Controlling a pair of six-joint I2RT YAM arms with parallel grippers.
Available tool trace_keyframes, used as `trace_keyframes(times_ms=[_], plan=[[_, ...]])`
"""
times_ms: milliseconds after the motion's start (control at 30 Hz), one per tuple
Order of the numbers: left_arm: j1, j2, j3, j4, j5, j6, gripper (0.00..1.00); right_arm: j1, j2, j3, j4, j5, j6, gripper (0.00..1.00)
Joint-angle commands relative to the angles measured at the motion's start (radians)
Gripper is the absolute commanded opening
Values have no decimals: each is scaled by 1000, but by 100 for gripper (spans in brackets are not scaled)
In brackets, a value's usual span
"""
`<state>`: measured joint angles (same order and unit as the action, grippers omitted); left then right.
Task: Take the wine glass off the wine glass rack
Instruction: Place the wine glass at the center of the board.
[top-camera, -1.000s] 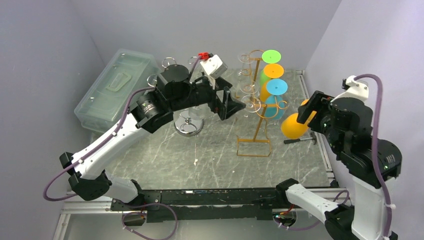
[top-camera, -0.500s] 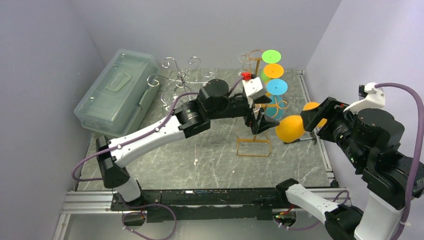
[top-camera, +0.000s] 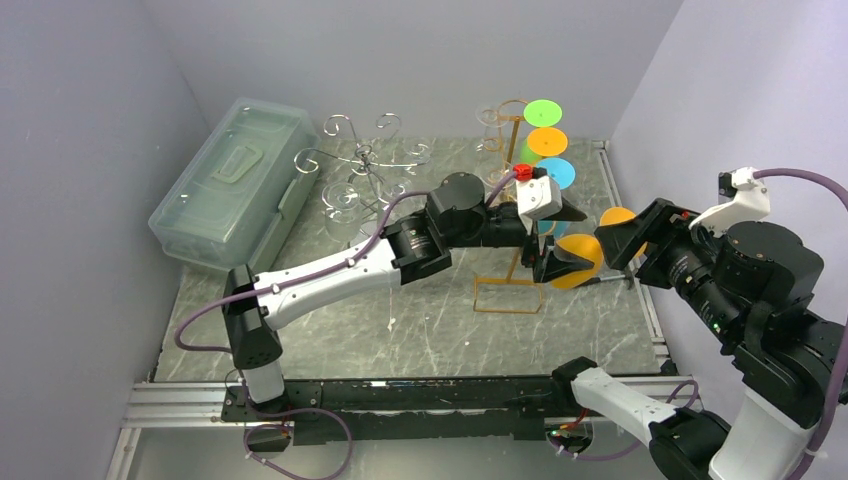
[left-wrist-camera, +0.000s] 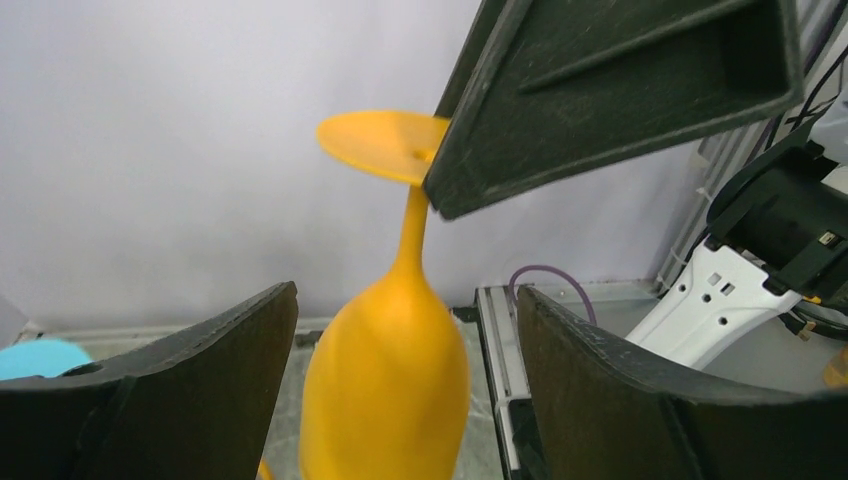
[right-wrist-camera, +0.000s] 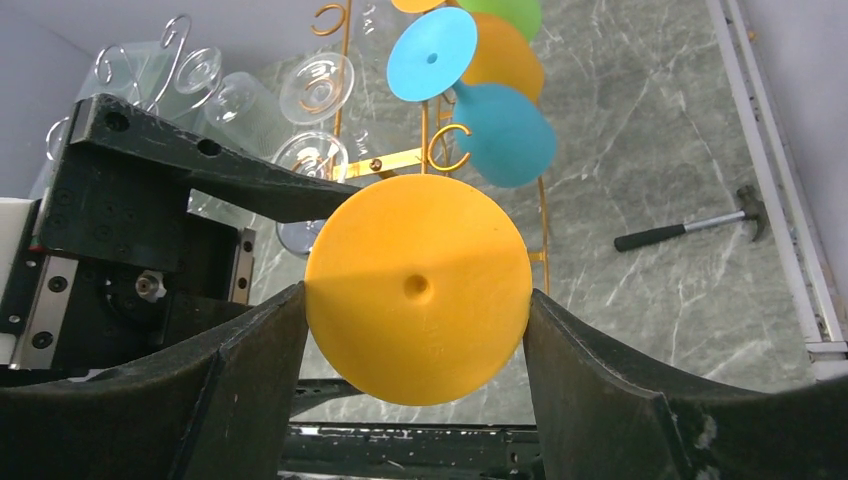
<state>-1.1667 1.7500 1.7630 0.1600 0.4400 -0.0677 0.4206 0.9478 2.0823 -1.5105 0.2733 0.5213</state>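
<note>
An orange wine glass (top-camera: 577, 262) hangs in the air to the right of the gold wine glass rack (top-camera: 508, 295), clear of its hooks. My right gripper (right-wrist-camera: 415, 330) is shut on the glass's round foot (right-wrist-camera: 418, 288), and both fingers touch its rim. My left gripper (left-wrist-camera: 405, 350) is open around the bowl (left-wrist-camera: 385, 390), with a gap on each side. In the left wrist view the stem rises to the foot under a right finger (left-wrist-camera: 620, 90). Green, orange and blue glasses still hang on the rack (right-wrist-camera: 430, 160).
A hammer (top-camera: 600, 283) lies on the marble top under the held glass, near the right rail. A silver rack with clear glasses (top-camera: 365, 165) stands at the back left, beside a clear plastic box (top-camera: 235, 180). The walls stand close on both sides.
My left arm has swung right from near the silver rack, past the gold rack, and brought its jaws round the orange bowl, narrowing a little. The right arm shifted, still holding the glass.
</note>
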Motion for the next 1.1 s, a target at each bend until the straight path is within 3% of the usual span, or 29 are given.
trace_keyframes(times_ms=[0,333,667,1067], plan=[[-14,31,56,118,50,-17,85,0,3,23,14,-34,12,39],[-34,90,117,143,31,-61,78,0,-7,24,16,-46,20,39],[-54,140,173,142,28,-87,64,0,-22,26,22,-54,32,38],[-85,182,239,130,13,-100,31,0,-42,22,27,-51,40,37]])
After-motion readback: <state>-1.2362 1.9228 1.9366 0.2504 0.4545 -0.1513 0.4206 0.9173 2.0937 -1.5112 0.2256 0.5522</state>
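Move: The orange wine glass hangs upside down from the right fingers, which grip its foot; its middle is about 8 cm straight below the right hand point. For the open left hand, that glass's middle lies some 6 cm to the right, 1 cm back and 4 cm lower. The nearest blue glass on the rack is roughly 13 cm ahead of the left hand, neither left nor right, and 12 cm lower; a clear glass is about 8 cm ahead, 9 cm left, 12 cm lower. Rightwards by about 5 cm, and some 3 cm back towards the base, the left hand eases in under the foot of the orange glass, its fingers pointing sideways at the stem and closing from wide open to under half. The right hand keeps its grip on the foot, drifting only about 1.5 cm, mostly back. ##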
